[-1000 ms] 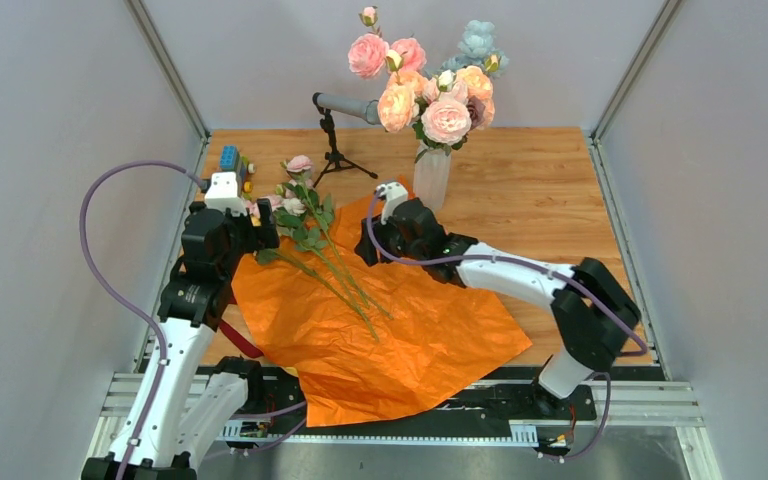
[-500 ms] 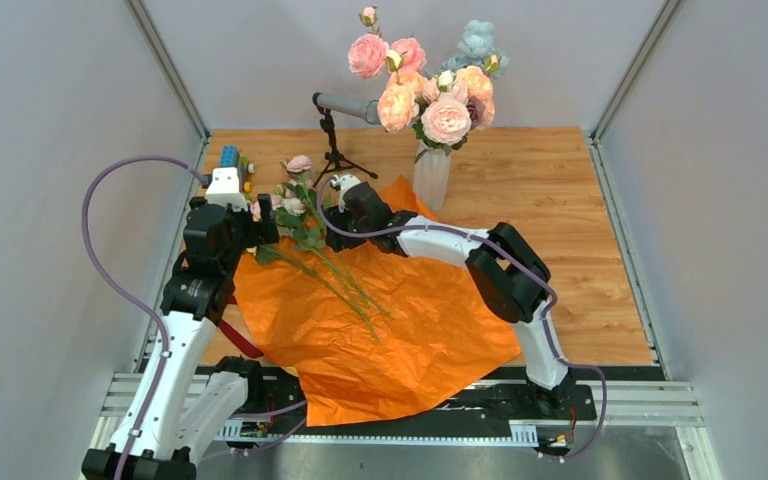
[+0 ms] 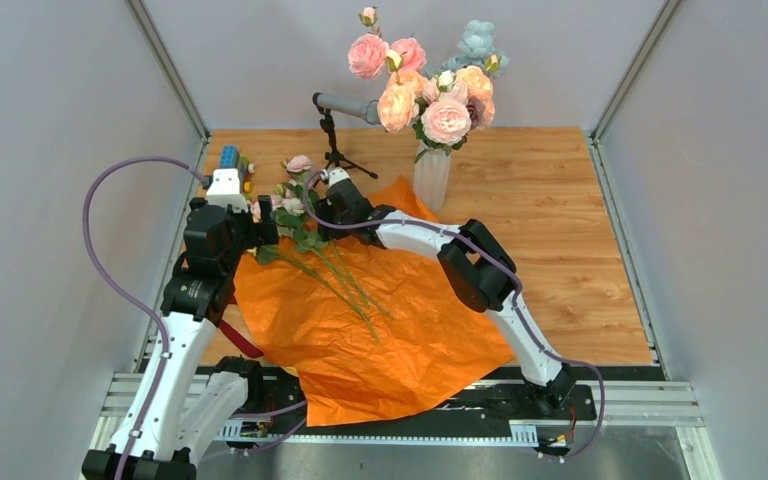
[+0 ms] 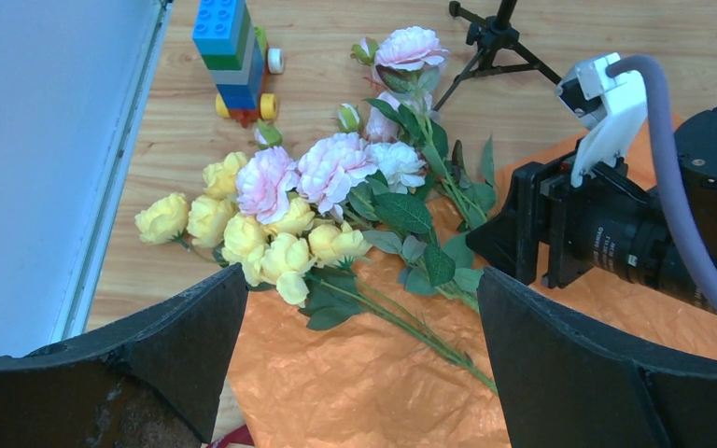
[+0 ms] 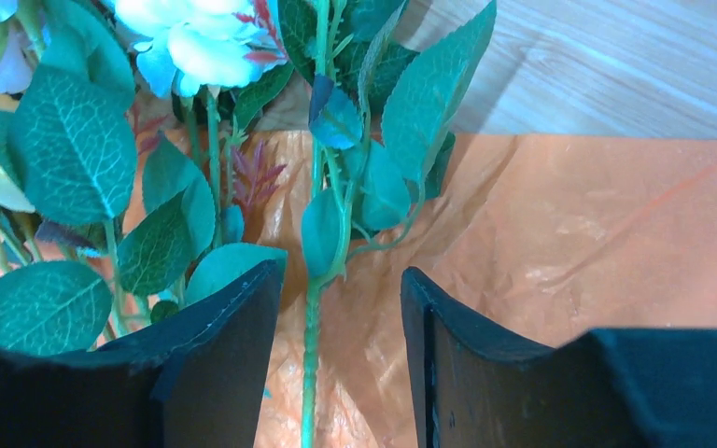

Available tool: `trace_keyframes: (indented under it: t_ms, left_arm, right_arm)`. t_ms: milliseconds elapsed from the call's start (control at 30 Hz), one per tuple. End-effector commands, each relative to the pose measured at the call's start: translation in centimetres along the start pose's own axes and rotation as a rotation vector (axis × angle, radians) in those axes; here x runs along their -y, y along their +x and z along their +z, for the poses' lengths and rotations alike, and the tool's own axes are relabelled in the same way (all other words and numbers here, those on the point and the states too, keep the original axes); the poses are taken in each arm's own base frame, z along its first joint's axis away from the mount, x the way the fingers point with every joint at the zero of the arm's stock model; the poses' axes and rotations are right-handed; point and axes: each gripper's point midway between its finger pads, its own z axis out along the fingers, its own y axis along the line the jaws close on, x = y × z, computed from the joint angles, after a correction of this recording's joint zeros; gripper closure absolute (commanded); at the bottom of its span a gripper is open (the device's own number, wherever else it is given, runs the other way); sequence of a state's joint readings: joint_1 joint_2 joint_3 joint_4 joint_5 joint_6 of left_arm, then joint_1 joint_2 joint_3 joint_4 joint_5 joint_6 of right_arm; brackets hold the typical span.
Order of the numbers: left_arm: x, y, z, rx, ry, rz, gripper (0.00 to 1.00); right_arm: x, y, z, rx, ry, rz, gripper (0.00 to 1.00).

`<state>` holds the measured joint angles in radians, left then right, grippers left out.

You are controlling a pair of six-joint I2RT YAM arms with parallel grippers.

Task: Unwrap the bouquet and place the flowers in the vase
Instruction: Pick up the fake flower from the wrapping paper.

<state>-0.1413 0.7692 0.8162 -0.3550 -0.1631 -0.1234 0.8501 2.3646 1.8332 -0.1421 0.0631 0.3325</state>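
The orange paper point(image 3: 390, 320) lies spread flat, unwrapped. On its far left corner lie loose flowers point(image 3: 303, 215), with yellow, pink and cream roses point(image 4: 285, 201) and long green stems. The white ribbed vase point(image 3: 432, 178) stands behind the paper and holds several pink, peach and pale blue roses point(image 3: 425, 85). My right gripper point(image 3: 328, 207) reaches in among the loose flowers. It is open, and a thin green stem point(image 5: 311, 364) runs between its fingers point(image 5: 229, 359) without being pinched. My left gripper point(image 4: 362, 313) hovers wide open just left of the flowers, at their blossom end.
A black microphone stand point(image 3: 335, 150) with a grey mic stands behind the loose flowers. A toy of coloured bricks point(image 4: 233, 56) sits at the far left. A dark red ribbon point(image 3: 240, 340) lies by the paper's left edge. Grey walls close in both sides.
My right arm has swung left from beside the vase across the paper to the loose flowers, and its jaws now straddle a stem. The left arm has stayed still.
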Motion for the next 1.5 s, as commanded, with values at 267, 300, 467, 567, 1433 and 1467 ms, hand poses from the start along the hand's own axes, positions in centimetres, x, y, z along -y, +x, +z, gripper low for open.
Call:
trace_keyframes:
  t_ms: [267, 300, 467, 567, 1433, 1467]
  left_arm:
    - [-0.2, -0.9, -0.3, 0.043, -0.003, 0.006, 0.00]
    - [-0.2, -0.9, -0.3, 0.044, -0.001, 0.007, 0.00]
    - [-0.1, -0.9, -0.3, 0.044, 0.005, 0.003, 0.00]
    - [0.0, -0.8, -0.3, 0.041, 0.011, 0.002, 0.00]
    - [0.0, -0.6, -0.3, 0.039, 0.012, -0.001, 0.00]
    - [0.0, -0.6, -0.4, 0.040, 0.008, -0.001, 0.00]
  right_arm:
    - [0.0, -2.5, 3.2, 0.051, 0.054, -0.005, 0.49]
    - [0.2, -2.5, 3.5, 0.052, 0.064, -0.008, 0.49]
    - [1.1, -3.1, 4.1, 0.083, 0.118, -0.014, 0.55]
    - [1.4, -3.6, 4.3, 0.103, 0.139, -0.018, 0.57]
    - [-1.9, -10.6, -2.8, 0.284, 0.004, -0.126, 1.00]
    - [-2.1, -11.0, -3.4, 0.298, -0.008, -0.132, 1.00]
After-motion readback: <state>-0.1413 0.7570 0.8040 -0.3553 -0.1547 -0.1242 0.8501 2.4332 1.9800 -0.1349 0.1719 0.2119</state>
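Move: The pink flower's leafy stem, where the right fingers will shut, lies about 5 cm ahead of the right hand, 2 cm to its left and 1 cm lower. Its pink bloom is roughly 14 cm ahead and 5 cm left, the white bloom about 5 cm ahead and 6 cm left, the tripod base some 13 cm ahead and 1 cm right, all near hand height. From the left hand the stem is about 15 cm ahead, 9 cm right and 22 cm below. The right fingers pinch the pink flower's leafy stem, closing from half open to nearly shut after the hand has slid some 5 cm forward along it, a little left and slightly down. With the stem gripped, the hand lifts about 2.5 cm, easing back a centimetre, its fingertips tilting up by roughly 10 degrees overall. ##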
